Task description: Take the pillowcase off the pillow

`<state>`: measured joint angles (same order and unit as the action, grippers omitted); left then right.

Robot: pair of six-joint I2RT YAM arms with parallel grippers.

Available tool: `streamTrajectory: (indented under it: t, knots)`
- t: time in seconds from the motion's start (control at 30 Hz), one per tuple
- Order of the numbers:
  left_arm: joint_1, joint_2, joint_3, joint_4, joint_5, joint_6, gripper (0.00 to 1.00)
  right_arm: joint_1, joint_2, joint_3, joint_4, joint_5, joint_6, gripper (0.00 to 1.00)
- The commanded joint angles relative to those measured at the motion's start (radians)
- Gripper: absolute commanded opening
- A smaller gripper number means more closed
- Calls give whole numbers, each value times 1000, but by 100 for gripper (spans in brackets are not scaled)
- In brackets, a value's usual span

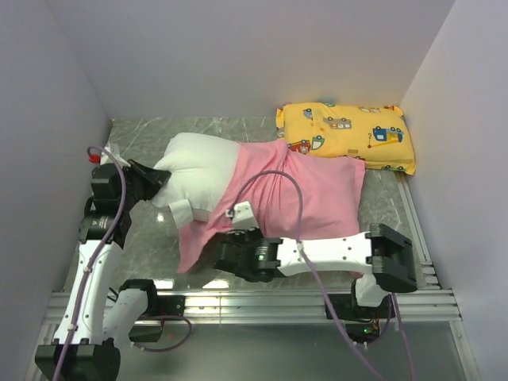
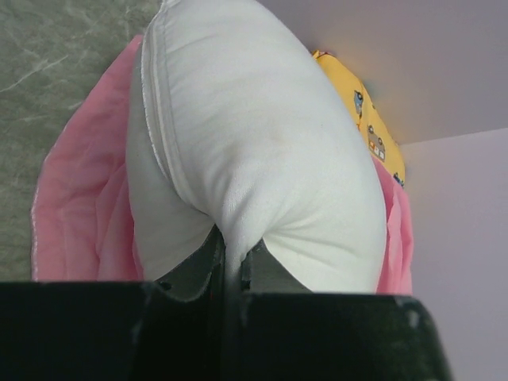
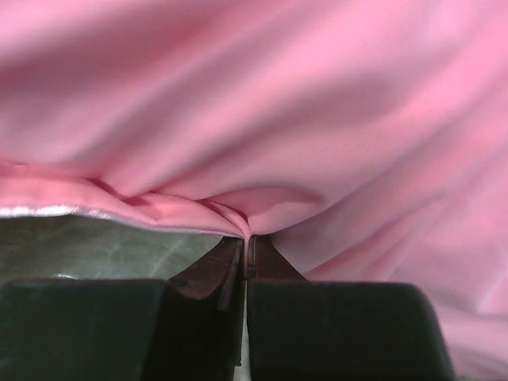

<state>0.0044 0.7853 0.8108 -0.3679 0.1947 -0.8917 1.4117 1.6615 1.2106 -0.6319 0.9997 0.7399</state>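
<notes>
The white pillow (image 1: 198, 171) lies across the middle of the table, its left end bare. Pink pillowcase (image 1: 294, 198) covers its right part, and a loose flap hangs toward the near edge. My left gripper (image 1: 152, 181) is shut on the pillow's left end; in the left wrist view the white pillow (image 2: 254, 151) is pinched between the jaws of the left gripper (image 2: 232, 258), with the pillowcase (image 2: 79, 214) bunched behind it. My right gripper (image 1: 225, 250) is at the flap's near edge. In the right wrist view, my right gripper (image 3: 246, 242) is shut on a fold of the pillowcase (image 3: 302, 119).
A yellow cartoon-vehicle pillow (image 1: 345, 135) lies at the back right against the wall. Grey walls close in on the left, back and right. A metal rail (image 1: 254, 302) runs along the near edge. The table top (image 1: 143, 238) is grey marble.
</notes>
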Motion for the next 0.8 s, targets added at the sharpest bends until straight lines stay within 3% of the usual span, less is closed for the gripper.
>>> streamTrajectory:
  t: [0.0, 0.23, 0.3, 0.4, 0.5, 0.53, 0.6, 0.67, 0.73, 0.77]
  knots:
    - [75, 37, 162, 112, -46, 37, 0, -13, -159, -126, -216, 74, 202, 0]
    - [359, 222, 281, 176, 135, -16, 0, -72, -494, -299, -437, 39, 426, 0]
    - [367, 262, 323, 156, 146, 22, 0, -66, -649, -243, -454, 28, 374, 0]
    - [367, 253, 334, 148, 155, 37, 1, -43, -787, -99, -366, 27, 170, 0]
    - [362, 204, 326, 101, 143, 77, 2, -46, -798, 76, -237, 53, -52, 0]
    - [353, 190, 329, 92, 126, 83, 5, -57, -786, 116, -188, 54, -189, 0]
    - [341, 157, 330, 77, 121, 94, 13, -98, -708, 260, -77, -2, -305, 0]
    - [333, 135, 335, 44, 117, 106, 20, -247, -621, 370, 2, -245, -402, 0]
    - [325, 123, 318, 46, 124, 108, 34, -427, -551, 405, 30, -510, -416, 0]
    - [322, 118, 308, 52, 133, 106, 43, -474, -457, 432, 28, -554, -412, 0]
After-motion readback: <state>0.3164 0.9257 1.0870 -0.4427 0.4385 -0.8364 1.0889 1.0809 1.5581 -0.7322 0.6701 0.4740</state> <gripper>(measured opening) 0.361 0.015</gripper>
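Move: The right hand already pinches the pillowcase by its hem, the middle of the case about 14 cm to its right, 9 cm ahead and a little lower. The bare part of the pillow lies some 15 cm ahead and 8 cm to the left of that hand, the yellow pillow roughly 27 cm ahead and 29 cm to the right. The left hand still grips the pillow's corner, the bare part about 4 cm ahead, 9 cm to its right and lower; from it the pillowcase is around 32 cm right and roughly level. Rightward first, about 12 cm, then steeply up by nearly 30 cm, edging forward at the end, the right hand keeps its pinch and hauls the hem up over the case, its left side rolling up some 35 degrees. The left hand draws the pillow corner left and forward, swings partly back while rising, and starts opening its fingers at the end. ##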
